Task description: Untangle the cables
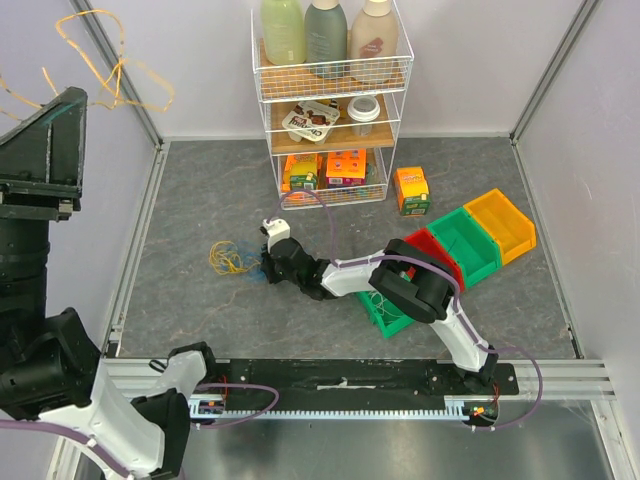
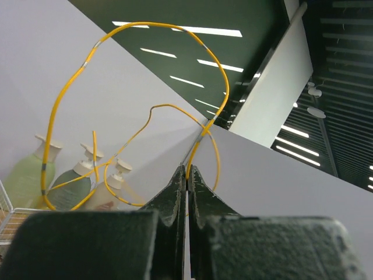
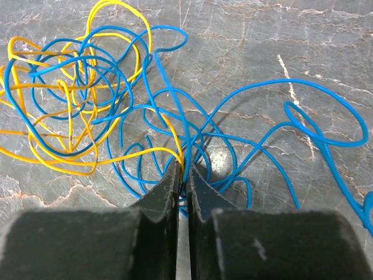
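Note:
A yellow cable (image 2: 145, 26) hangs in wide loops in the air, and my left gripper (image 2: 187, 169) is shut on it. In the top view the left gripper (image 1: 79, 93) is raised high at the far left with the yellow loops (image 1: 115, 70) above it. A tangle of yellow and blue cables (image 3: 70, 99) lies on the grey table, seen in the top view (image 1: 230, 258) left of centre. My right gripper (image 3: 185, 170) is down at the table and shut on blue and yellow strands at the tangle's right edge. It also shows in the top view (image 1: 263, 270). A thin whitish cable lies in the green bin under the right arm; no dark grey cable shows.
A white wire shelf rack (image 1: 330, 70) with bottles, cups and small boxes stands at the back centre. An orange box (image 1: 411, 189) sits right of it. Red (image 1: 428, 245), green (image 1: 465, 240) and yellow (image 1: 500, 222) bins stand at the right; another green bin (image 1: 385, 312) lies under the right arm.

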Controlling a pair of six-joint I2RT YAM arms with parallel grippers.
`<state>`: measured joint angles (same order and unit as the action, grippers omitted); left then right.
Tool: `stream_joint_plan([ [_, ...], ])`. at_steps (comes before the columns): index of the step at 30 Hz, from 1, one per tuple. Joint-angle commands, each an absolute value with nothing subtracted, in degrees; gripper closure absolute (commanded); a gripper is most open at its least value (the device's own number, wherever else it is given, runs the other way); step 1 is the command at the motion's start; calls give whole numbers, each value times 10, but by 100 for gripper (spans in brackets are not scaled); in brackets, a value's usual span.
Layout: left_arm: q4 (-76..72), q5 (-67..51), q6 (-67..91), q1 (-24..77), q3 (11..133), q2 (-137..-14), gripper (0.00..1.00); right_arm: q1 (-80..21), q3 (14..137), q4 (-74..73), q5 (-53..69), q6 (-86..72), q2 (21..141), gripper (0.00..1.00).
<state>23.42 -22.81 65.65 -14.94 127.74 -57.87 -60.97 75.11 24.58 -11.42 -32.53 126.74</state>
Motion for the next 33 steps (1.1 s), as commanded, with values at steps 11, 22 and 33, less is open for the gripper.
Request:
stream_joint_plan([
  [11, 205, -402, 643, -152, 899, -539, 98, -615, 667, 217, -73, -252, 1115, 31],
  [22, 213, -399, 521, 22, 616, -491, 98, -618, 491, 57, -115, -254, 798, 14],
  [33, 75, -227, 512, 356, 353, -570, 98, -620, 385, -184, -197, -316, 470, 10],
])
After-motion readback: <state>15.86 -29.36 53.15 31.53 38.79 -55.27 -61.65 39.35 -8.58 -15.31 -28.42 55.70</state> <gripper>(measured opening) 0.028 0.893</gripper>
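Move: The left hand, high up with a yellow cable, has the bare table patch it heads for about 12 cm ahead, 20 cm right and 72 cm below; the near green bin is some 15 ahead, 37 right, 70 below, the blue-yellow tangle 24 ahead, 3 right, 72 below. The right hand still grips strands of the tangle, its middle 3 cm ahead and 6 left; from it the patch lies 8 back, 10 right, the bin 5 back, 27 right, all about its height. Left lowers its yellow cable some 55 cm, swinging right; right releases the tangle, rising rightward towards the green bin. ##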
